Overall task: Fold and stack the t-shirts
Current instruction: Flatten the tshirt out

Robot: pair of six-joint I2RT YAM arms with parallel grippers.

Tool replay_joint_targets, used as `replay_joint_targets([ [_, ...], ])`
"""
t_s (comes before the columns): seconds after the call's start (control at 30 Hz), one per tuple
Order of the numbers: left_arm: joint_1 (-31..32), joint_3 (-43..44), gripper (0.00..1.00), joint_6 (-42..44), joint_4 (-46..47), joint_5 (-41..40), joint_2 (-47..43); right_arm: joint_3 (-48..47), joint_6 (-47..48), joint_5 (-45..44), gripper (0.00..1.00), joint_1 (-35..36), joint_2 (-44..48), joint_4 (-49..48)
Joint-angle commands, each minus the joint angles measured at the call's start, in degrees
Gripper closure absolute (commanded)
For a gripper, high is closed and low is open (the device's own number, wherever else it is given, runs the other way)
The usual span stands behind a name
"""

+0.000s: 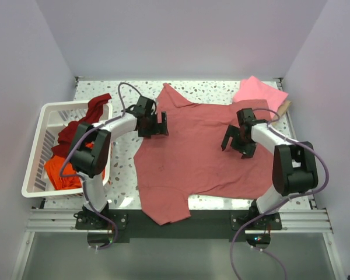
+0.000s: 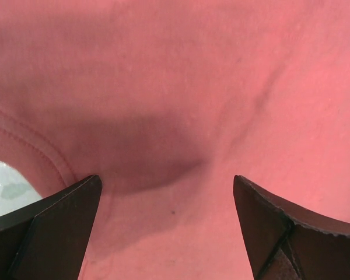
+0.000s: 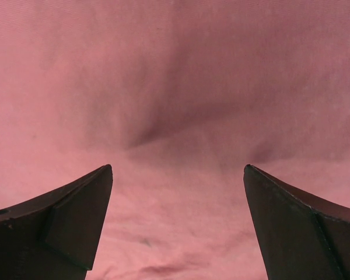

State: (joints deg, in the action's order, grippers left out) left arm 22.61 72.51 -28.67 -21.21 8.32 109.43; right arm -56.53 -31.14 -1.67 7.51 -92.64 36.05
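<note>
A dusty rose-red t-shirt [image 1: 192,146] lies spread flat across the middle of the table. My left gripper [image 1: 158,125] hangs open over its left side near the sleeve, just above the cloth [image 2: 181,116], with nothing between the fingers. Open too, my right gripper [image 1: 236,144] hovers over the shirt's right part [image 3: 175,105] and holds nothing. A folded bright pink t-shirt [image 1: 258,91] lies at the back right corner. A dark maroon t-shirt [image 1: 84,119] drapes over the basket rim, and an orange t-shirt [image 1: 61,170] lies inside the basket.
A white slatted plastic basket [image 1: 44,116] stands at the left edge of the speckled table [image 1: 122,163]. White walls close in the back and both sides. A brown object [image 1: 284,107] peeks out beside the pink shirt.
</note>
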Motion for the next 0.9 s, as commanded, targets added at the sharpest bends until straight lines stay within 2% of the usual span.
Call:
replay_joint_targets([
  [0.0,-1.1,3.5,0.0,1.9,-0.2,-0.1,3.9,-1.0,-1.4,-1.7,0.03,0.3,-3.1,-2.7],
  [0.37,-2.7,15.7,0.0,4.2,-2.3,-1.1,16.2,-10.7,-2.4,-3.8,0.03,0.2,-16.2,-0.8],
  [0.53,-4.0,25.9,0.0,5.7,-4.4,-3.2,22.0,-17.2,-2.5,-5.6,0.03,0.2,-21.5,1.1],
  [0.77,-4.7,47.6,0.0,9.5,-7.3,-1.6,32.2,-31.3,-1.2,-6.0,0.03,0.1,-29.1,5.7],
  [0.87,-4.9,49.0,0.0,9.5,-5.1,-0.5,30.0,-36.5,-0.1,-5.3,0.03,0.1,-30.2,6.9],
])
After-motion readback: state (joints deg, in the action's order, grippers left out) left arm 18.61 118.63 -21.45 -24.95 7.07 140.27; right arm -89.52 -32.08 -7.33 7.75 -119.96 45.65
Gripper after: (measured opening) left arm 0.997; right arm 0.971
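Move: The t-shirt is spread beneath both my open hands, its cloth about 2 cm below them. Its middle lies some 20 cm to the right and 10 cm back from my left hand; from my right hand it is about 11 cm left and 2 cm back. The shirt's front-left flap, which hangs over the near table edge, is roughly 33 cm back and 3 cm right of my left hand. The pink cloth lies about 30 cm ahead and 10 cm right of my right hand. With fingers wide open and tips on the cloth, I drag the t-shirt forward with both hands, gathering speed towards the far side of the table. My left hand runs about 18 cm nearly level, its fingertips tilting some 15 degrees outward; my right hand first presses down a little, then slides about 11 cm forward. ##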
